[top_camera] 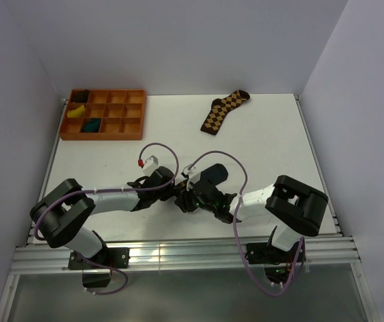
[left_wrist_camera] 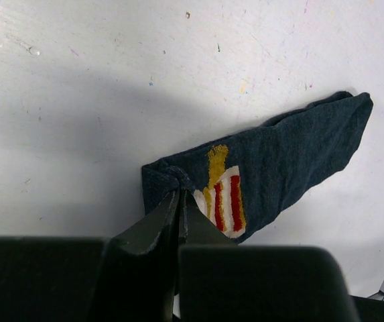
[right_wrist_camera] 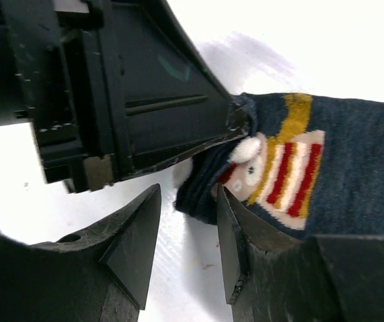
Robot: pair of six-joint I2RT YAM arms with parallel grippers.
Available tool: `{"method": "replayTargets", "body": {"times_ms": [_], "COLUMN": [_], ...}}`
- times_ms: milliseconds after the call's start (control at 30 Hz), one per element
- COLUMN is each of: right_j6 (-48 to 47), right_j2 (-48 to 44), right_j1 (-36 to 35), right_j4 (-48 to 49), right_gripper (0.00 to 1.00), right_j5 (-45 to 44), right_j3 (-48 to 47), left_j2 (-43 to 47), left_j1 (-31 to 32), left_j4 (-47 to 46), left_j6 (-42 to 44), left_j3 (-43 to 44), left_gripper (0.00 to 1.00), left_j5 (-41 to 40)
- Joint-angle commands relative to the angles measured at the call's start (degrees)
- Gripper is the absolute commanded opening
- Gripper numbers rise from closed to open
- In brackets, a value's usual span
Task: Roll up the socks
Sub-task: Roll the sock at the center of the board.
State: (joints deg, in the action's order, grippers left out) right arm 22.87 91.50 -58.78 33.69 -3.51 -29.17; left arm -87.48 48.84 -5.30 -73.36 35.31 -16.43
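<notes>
A dark teal sock (left_wrist_camera: 292, 151) with a red, white and yellow cartoon patch lies flat on the white table. My left gripper (left_wrist_camera: 178, 193) is shut on the bunched corner of its near end. In the right wrist view the same sock (right_wrist_camera: 359, 154) shows several fabric layers at that end, pinched by the left gripper's fingers (right_wrist_camera: 178, 100). My right gripper (right_wrist_camera: 188, 194) stands open right beside it, with the sock's corner just ahead of its right finger. From above, both grippers (top_camera: 177, 194) (top_camera: 192, 200) meet at the table's near middle and hide part of the sock. I cannot tell whether one sock or two lie there.
An orange compartment tray (top_camera: 128, 117) sits at the back left, holding a yellow bundle (top_camera: 76, 112) and a teal bundle (top_camera: 92, 125). A brown and black argyle sock (top_camera: 224, 111) lies at the back centre-right. White walls close in the table on three sides.
</notes>
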Motion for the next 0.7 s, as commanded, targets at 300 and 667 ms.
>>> {"method": "replayTargets", "body": {"times_ms": [300, 667], "right_j6": [0.9, 18.9], "right_j2": [1.7, -0.5], "right_j1": [-2.1, 11.1], "right_j4": [-1.9, 0.9], "right_gripper": [0.08, 0.0], "right_j5": [-8.7, 13.1], "right_j3": [-1.6, 4.2], "left_j2": [-0.6, 13.4], "left_j1": [0.5, 0.5], "left_j4": [6.7, 4.1], "left_j6": [-2.2, -3.3], "left_j3": [-1.0, -3.3], "left_gripper": [0.06, 0.3], "left_j5": [1.0, -5.8]}}
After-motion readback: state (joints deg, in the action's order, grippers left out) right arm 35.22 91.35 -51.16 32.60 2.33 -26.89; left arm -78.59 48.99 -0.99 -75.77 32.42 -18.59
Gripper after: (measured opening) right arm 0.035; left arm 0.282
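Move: The sock's folded end is already pinched in the left fingers, its middle about 1 cm back from and 1 cm below that hand. From the open right fingers it lies some 2 cm ahead, level sideways and 1 cm lower. Its cuff end lies about 13 cm right and 5 cm ahead of the left hand; the diamond sock lies around 16 cm right and 27 cm ahead of that hand. The sock's folded end is taken over by the right hand, which sinks about 1 cm onto it and closes its half-open fingers on the near edge while the left keeps its hold. The left fingers then part slightly and come free, rising and drawing left, about 3 cm in all; the right, still pinching, shifts some 2 cm right towards the cuff and turns about 15 degrees, tipping down and clockwise. ##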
